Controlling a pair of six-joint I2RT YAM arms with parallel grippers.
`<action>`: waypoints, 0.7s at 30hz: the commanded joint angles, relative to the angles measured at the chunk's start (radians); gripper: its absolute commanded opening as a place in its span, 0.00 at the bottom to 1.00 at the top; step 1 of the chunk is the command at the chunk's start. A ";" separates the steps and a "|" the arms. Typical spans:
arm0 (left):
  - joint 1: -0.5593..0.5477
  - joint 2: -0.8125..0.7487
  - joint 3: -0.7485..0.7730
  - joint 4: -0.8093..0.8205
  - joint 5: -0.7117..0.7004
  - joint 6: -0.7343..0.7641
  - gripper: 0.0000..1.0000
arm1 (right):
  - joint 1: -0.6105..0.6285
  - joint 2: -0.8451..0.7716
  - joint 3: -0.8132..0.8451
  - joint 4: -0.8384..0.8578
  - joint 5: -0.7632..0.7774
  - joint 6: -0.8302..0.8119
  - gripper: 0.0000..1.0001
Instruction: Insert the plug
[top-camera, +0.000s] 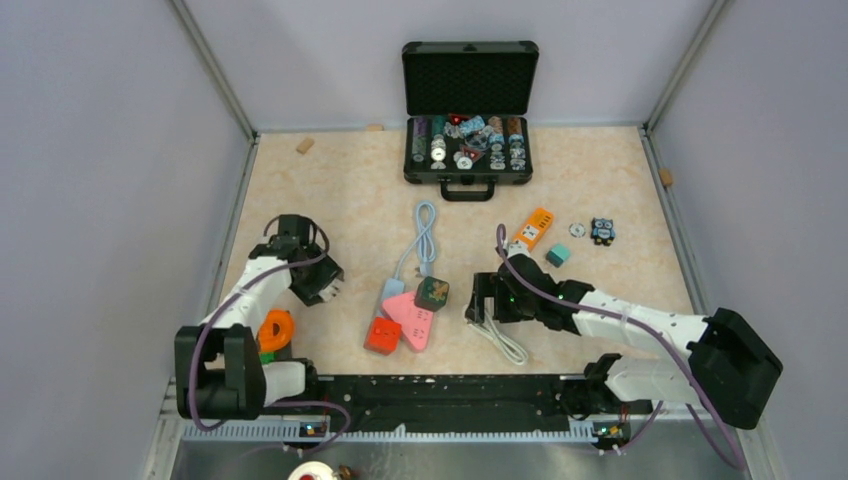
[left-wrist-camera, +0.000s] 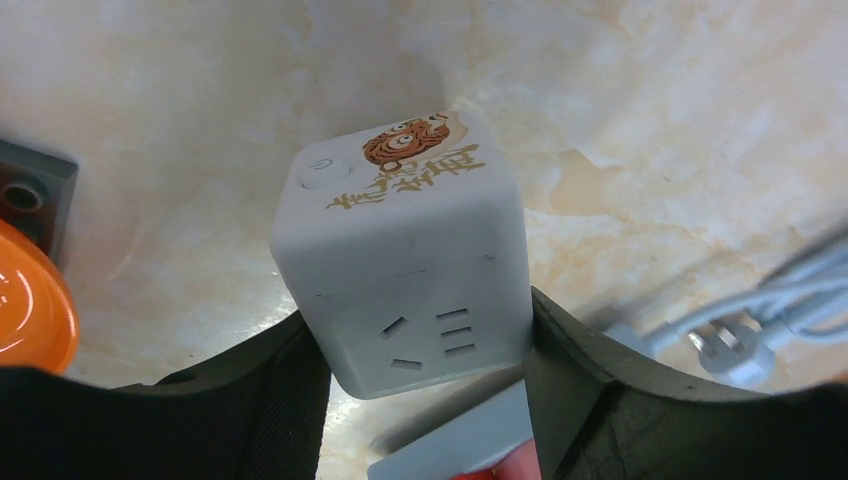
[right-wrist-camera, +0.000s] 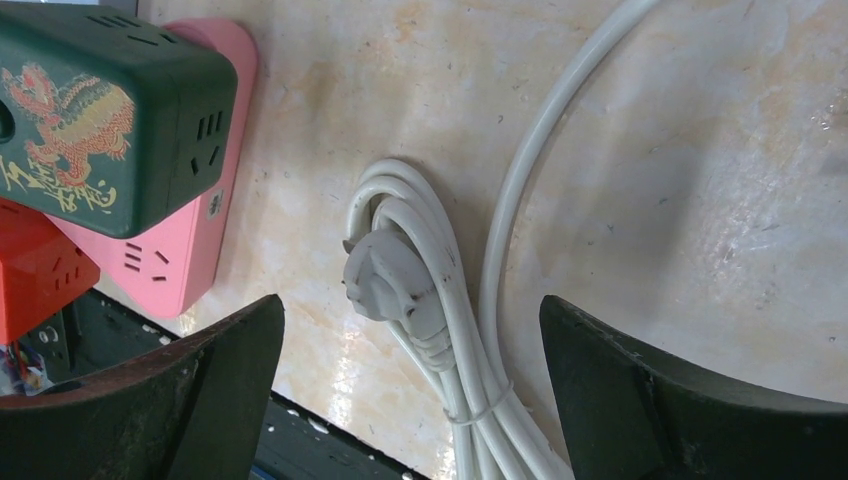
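Observation:
A white cube socket (left-wrist-camera: 400, 260) with a tiger sticker sits between the fingers of my left gripper (left-wrist-camera: 425, 315), and both pads press its sides. In the top view that gripper (top-camera: 325, 285) is left of the power strips. A white plug (right-wrist-camera: 385, 275) lies on the table at the end of a tied bundle of white cord (right-wrist-camera: 470, 390). My right gripper (right-wrist-camera: 410, 300) stands wide open over it, one finger on each side and neither touching. From above, the right gripper (top-camera: 478, 300) is just right of the strips, with the white cord (top-camera: 508, 343) below it.
A green cube socket (top-camera: 432, 292), a pink strip (top-camera: 412, 320), a red block (top-camera: 382, 335) and a pale blue strip (top-camera: 391, 292) with its cable (top-camera: 425, 235) cluster mid-table. An orange ring (top-camera: 277, 330) lies by the left arm. An open black case (top-camera: 468, 150) stands at the back.

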 joint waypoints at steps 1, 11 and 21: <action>0.003 -0.121 -0.010 0.079 0.131 0.118 0.17 | -0.010 -0.032 -0.011 0.046 -0.032 0.004 0.96; -0.105 -0.276 -0.023 0.191 0.361 0.263 0.12 | -0.010 -0.088 -0.043 0.116 -0.120 0.009 0.96; -0.328 -0.271 -0.020 0.380 0.572 0.296 0.00 | -0.009 -0.250 -0.118 0.233 -0.240 -0.001 0.99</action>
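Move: The blue strip's uncovered part lies about 14 cm to the right of the left hand, which already holds the white plug, some 2 cm back and 4 cm lower. The red plug sits roughly 13 cm right and 11 cm back, the pink triangle 18 cm right and 8 cm back. The green plug stands about 22 cm right and 3 cm back. From the empty right hand the blue strip is some 18 cm left, level with it, 6 cm below. The white plug, still gripped in the left hand, is first raised, then swept right, about 14 cm across and 9 cm up, to above the blue strip's far end, the wrist swinging some 40 degrees clockwise and the fingertips tipping up and outward. The open right hand, touching nothing, backs up from the white cable, rising some 4 cm and drifting slightly back and left as it tilts. ##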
